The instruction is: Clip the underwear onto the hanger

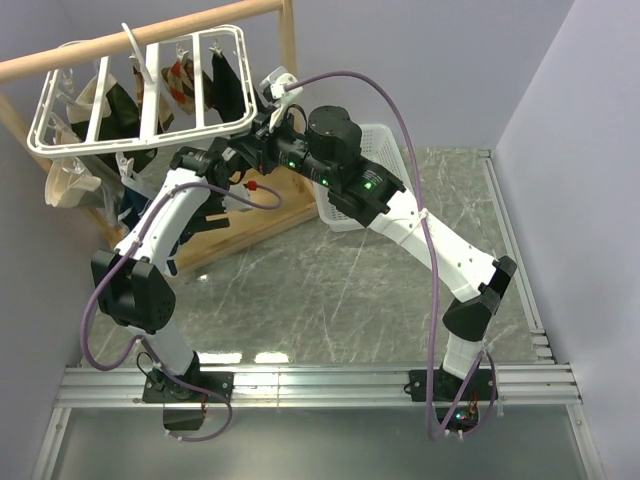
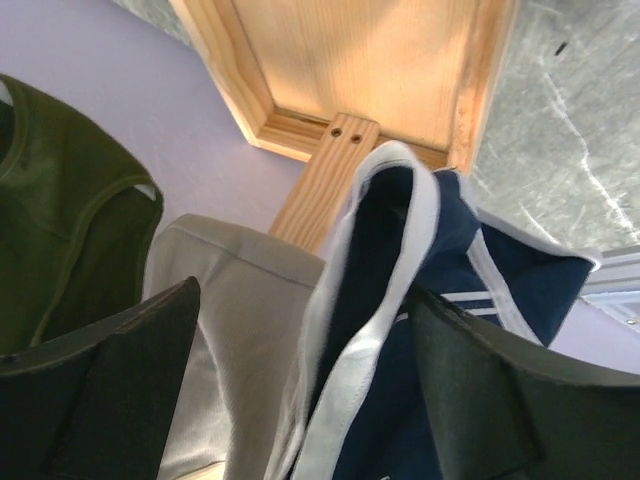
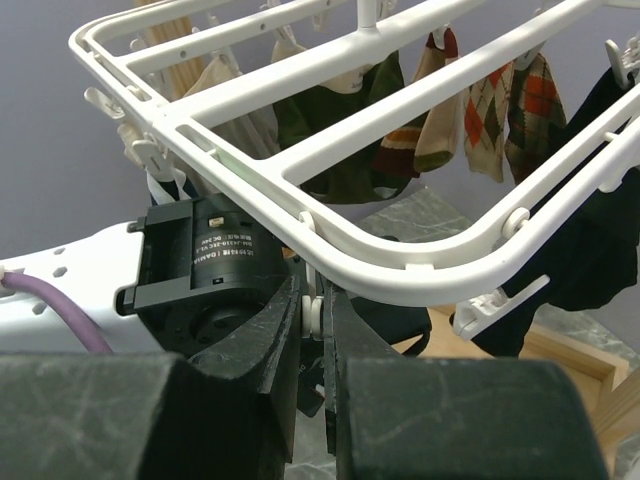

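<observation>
The navy underwear (image 2: 440, 250) with white trim hangs between my left gripper's (image 2: 303, 290) wide-apart fingers, against the right finger (image 2: 500, 390); nothing is pinched. In the top view the left gripper (image 1: 228, 160) sits under the front right corner of the white hanger (image 1: 150, 135), and the underwear can be partly seen beside the gripper. My right gripper (image 1: 268, 125) is at that same corner. In the right wrist view it (image 3: 312, 290) is shut on a small white clip (image 3: 311, 316) dangling below the hanger's rim (image 3: 420, 280). Whether the clip grips the underwear is hidden.
Beige cloth (image 2: 230, 300) and a green garment (image 2: 60, 200) hang beside the underwear. Socks (image 3: 500, 110) and black garments (image 3: 590, 250) hang on the hanger. The wooden rail (image 1: 150, 35) holds the hanger, its base (image 1: 240, 225) below. A white basket (image 1: 385, 150) stands behind the right arm.
</observation>
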Controlling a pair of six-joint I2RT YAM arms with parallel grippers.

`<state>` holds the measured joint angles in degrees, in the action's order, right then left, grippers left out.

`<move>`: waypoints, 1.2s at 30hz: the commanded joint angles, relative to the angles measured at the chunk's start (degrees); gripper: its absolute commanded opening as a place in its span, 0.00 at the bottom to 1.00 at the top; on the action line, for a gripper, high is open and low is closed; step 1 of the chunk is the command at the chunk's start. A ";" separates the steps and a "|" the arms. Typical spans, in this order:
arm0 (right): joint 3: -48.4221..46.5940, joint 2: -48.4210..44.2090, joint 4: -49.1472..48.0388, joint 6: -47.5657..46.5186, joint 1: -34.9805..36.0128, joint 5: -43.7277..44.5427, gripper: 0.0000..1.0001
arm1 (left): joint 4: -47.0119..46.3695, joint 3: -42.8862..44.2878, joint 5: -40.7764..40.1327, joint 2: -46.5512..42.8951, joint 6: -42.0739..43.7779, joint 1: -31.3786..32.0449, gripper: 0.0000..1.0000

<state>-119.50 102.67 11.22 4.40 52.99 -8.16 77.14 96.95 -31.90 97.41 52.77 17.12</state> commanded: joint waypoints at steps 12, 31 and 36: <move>0.94 -2.74 0.64 0.08 0.62 -0.45 0.00 | 1.43 -5.18 5.88 -6.77 -0.66 1.15 0.00; 2.34 -2.65 -1.20 4.47 -0.96 4.83 0.00 | -28.17 -32.43 28.47 -52.04 21.59 9.42 0.00; 2.87 -3.09 -0.68 6.05 -0.96 2.02 0.00 | -35.92 -27.35 29.35 -49.43 10.10 9.42 0.00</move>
<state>-117.51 101.47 9.04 8.75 52.36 -4.73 52.03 65.23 -5.61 44.91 69.21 26.50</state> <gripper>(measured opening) 0.150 0.022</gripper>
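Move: The underwear hangs between the left hand's open fingers, its middle about 2 cm back, 2 cm left and 2 cm below. The clip already holding its other end is roughly 7 cm back, 8 cm left and 20 cm above the left hand; the hanger's near right clip, pinched by the right hand, some 3 cm back, 18 cm right and 22 cm above. From the right hand the underwear lies 1 cm ahead, 20 cm left and 24 cm below. Sinking a couple of centimetres while easing back, the left hand shuts its fingers on the free part of the waistband, then swings it back, to the right and up, ending about 10 cm back and 8 cm right of where it began, nearer the right hand's clip. Its wrist turns some 55 degrees, from pointing down and left to forward and down. The right hand keeps its pinch on that clip. ##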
